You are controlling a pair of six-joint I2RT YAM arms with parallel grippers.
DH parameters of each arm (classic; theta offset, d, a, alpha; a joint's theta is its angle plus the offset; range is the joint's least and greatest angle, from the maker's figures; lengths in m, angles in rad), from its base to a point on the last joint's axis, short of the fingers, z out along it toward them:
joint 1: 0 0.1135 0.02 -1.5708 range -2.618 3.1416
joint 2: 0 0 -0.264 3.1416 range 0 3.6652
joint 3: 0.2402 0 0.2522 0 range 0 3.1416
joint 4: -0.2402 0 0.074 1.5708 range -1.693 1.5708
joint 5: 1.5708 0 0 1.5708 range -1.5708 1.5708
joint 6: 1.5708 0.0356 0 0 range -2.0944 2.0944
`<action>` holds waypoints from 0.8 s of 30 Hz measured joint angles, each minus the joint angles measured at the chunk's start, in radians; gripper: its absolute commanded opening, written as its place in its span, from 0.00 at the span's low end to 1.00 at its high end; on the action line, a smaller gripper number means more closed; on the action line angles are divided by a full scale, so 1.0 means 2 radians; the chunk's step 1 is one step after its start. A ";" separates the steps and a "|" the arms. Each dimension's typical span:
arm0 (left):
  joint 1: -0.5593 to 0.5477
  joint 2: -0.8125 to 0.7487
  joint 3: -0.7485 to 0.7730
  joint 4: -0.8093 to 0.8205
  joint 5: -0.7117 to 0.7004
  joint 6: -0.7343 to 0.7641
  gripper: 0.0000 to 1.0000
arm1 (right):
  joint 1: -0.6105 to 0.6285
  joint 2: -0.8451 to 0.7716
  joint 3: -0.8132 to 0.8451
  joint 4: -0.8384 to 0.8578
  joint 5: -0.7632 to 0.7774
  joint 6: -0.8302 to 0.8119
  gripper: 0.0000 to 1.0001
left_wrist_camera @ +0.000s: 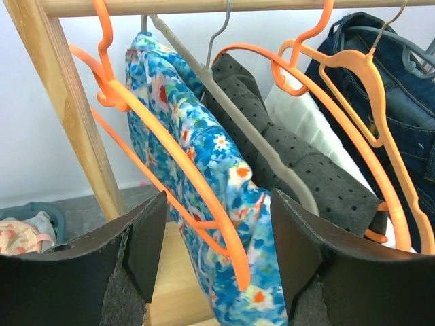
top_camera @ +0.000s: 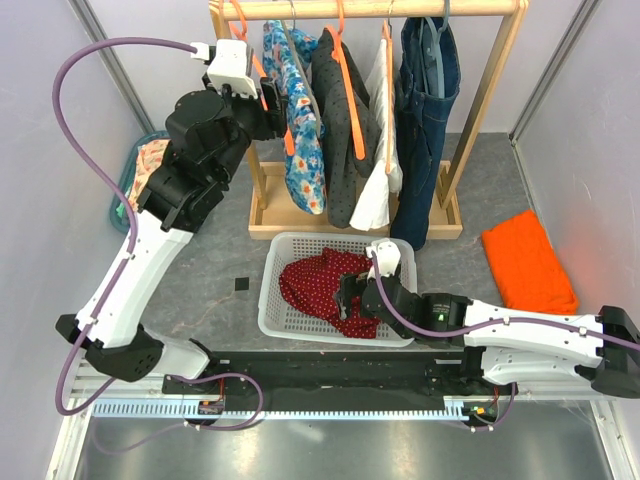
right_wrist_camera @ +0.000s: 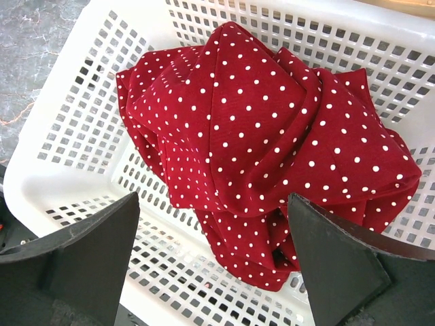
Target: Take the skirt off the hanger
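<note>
A red skirt with white dots (top_camera: 315,280) (right_wrist_camera: 258,122) lies crumpled in the white basket (top_camera: 275,300) (right_wrist_camera: 41,136). My right gripper (top_camera: 355,295) (right_wrist_camera: 214,200) hovers open just above it, with nothing between the jaws. Up at the rack, my left gripper (top_camera: 272,100) (left_wrist_camera: 217,204) is open. Its jaws stand on either side of the lower end of an orange hanger (left_wrist_camera: 204,176) (top_camera: 262,85), in front of a blue floral garment (left_wrist_camera: 204,149) (top_camera: 305,140). Neither pad touches the hanger.
The wooden rack (top_camera: 375,8) also carries a dark dotted garment (top_camera: 340,130), a white garment (top_camera: 380,170) and jeans (top_camera: 425,110) on further hangers. A folded orange cloth (top_camera: 527,262) lies at the right. A teal bin of clothes (top_camera: 140,170) stands at the left.
</note>
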 measured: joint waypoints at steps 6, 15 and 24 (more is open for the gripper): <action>0.000 0.014 0.025 -0.001 0.005 0.002 0.68 | 0.000 -0.003 0.000 0.000 0.000 -0.001 0.95; 0.000 0.017 -0.004 0.011 0.006 0.030 0.68 | 0.000 0.000 0.008 0.002 -0.001 -0.004 0.96; 0.000 0.018 0.016 -0.019 0.149 0.001 0.66 | 0.000 0.004 0.008 0.003 -0.002 -0.003 0.96</action>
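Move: The near end of the grey hanger carrying the blue floral garment lies about 7 cm right of the left hand, 1 cm ahead and level with it. The garment's middle is some 6 cm ahead, 5 right and 6 below. The empty orange hanger's near end is roughly 1 cm ahead, 2 right and 4 below; the dark garment's hanger end is 13 right, 1 back and 1 below. From the right hand, the grey hanger's near end is roughly 20 cm ahead, 5 left and 35 above. The grey hanger's near end is what the left hand closes in on: after a slight rise it dips about 3 cm, then sweeps right, some 5 cm in all, drawing a little back and lifting slightly at the end. The wrist swings about 15 degrees clockwise, so the open fingers turn from the empty orange hanger to straddle the view of the grey one; they don't close. ##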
